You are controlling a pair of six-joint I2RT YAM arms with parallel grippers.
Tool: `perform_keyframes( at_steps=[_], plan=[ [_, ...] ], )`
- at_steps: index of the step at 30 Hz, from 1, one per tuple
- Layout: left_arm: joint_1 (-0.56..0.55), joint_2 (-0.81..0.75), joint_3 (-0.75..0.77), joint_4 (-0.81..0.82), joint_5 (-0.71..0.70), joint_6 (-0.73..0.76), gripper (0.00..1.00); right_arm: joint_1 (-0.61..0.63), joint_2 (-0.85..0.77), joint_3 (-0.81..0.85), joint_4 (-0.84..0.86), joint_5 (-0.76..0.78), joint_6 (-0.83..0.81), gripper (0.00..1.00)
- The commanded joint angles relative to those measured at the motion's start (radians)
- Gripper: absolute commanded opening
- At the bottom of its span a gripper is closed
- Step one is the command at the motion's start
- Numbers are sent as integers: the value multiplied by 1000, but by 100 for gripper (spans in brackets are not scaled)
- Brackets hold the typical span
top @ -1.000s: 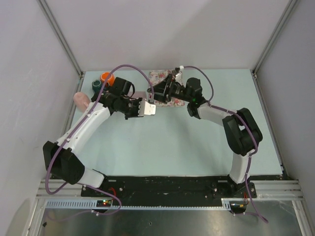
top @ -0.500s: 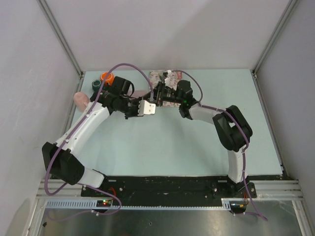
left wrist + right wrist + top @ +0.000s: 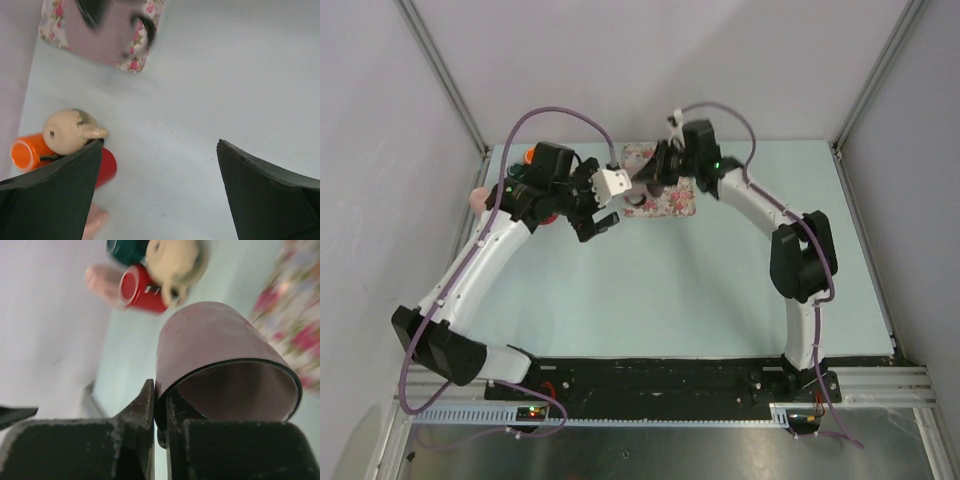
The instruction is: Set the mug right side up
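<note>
The mug [image 3: 210, 340] is dusty pink with a black rim, and its mouth faces the right wrist camera. My right gripper [image 3: 160, 395] is shut on its rim, one finger inside and one outside. In the top view the mug [image 3: 638, 191] hangs over the near left corner of the floral cloth [image 3: 670, 203], with the right gripper [image 3: 655, 182] behind it. My left gripper [image 3: 610, 203] stands open just left of the mug, not touching it. In the left wrist view its fingers [image 3: 160, 145] are wide apart over bare table, with the blurred mug [image 3: 107, 35] far ahead.
A cluster stands at the back left corner: an orange cup [image 3: 27, 152], a beige round pot [image 3: 67, 131], a red cup [image 3: 106, 167] and a pink item [image 3: 478, 200]. A teal cup [image 3: 122, 247] shows there too. Side walls close in the table.
The left gripper has opened, let go of the mug and risen. The right gripper has shut on the mug's rim and moved toward the back with it.
</note>
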Motion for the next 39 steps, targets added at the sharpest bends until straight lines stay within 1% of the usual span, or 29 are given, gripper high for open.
perform_keyframes(
  at_steps=[1,2,4,5,6,7,10,13,19,22,24,26,30,33,36,39],
  plan=[
    [40,-72,15,27,-107,-324,99,-35,89,461,-573,301,-516,0],
    [54,-81,-7,28,-114,-360,100,-42,144,575,-670,326,-572,0],
    [89,-97,-56,29,-126,-405,100,-49,236,750,-792,397,-673,0],
    [110,-102,-78,32,-130,-431,100,-49,266,806,-818,449,-711,0],
    [129,-106,-105,35,-128,-453,100,-49,287,834,-810,484,-764,0],
    [153,-108,-126,37,-127,-480,100,-49,297,833,-790,510,-819,0],
    [198,-108,-186,40,-108,-510,100,-44,306,793,-653,533,-932,0],
    [209,-110,-223,45,-100,-502,100,-35,341,805,-590,520,-1056,0],
    [212,-116,-259,50,-77,-486,100,-21,448,838,-652,506,-1274,0],
    [212,-99,-261,56,-29,-461,100,-28,479,862,-659,499,-1294,0],
    [212,-57,-234,55,17,-420,99,-33,468,864,-657,483,-1276,0],
    [209,20,-173,55,43,-371,96,-34,443,857,-655,473,-1272,0],
    [175,270,60,58,66,-262,84,-48,386,853,-671,503,-1261,0],
    [114,422,207,70,57,-164,77,-86,340,851,-707,531,-1217,0],
    [67,553,322,87,68,-38,77,-131,268,818,-733,545,-1150,0],
    [45,678,431,89,49,19,81,-182,178,756,-742,530,-1092,0]
  ],
)
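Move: The right hand already grips the pinkish mug by its rim, lying sideways in the air. From that hand the floral mat's middle is about 15 cm ahead, 6 cm right and 20 cm below. The beige pot lies some 8 cm ahead and 21 cm left, the red mug about level and 27 cm left, both roughly 17 cm down. The empty left hand has the mat's middle about 26 cm ahead, 11 cm right and 25 cm below. Keeping its pinch on the mug's rim, the right hand swings it forward about 12 cm and rightward, first rising, then sinking low over the mat while rolling some 65 degrees until the fingers point down and forward; lastly it lifts slightly and shifts right. The open left hand swings left and down, then forward towards the mat and back right, narrowing its fingers slightly. ##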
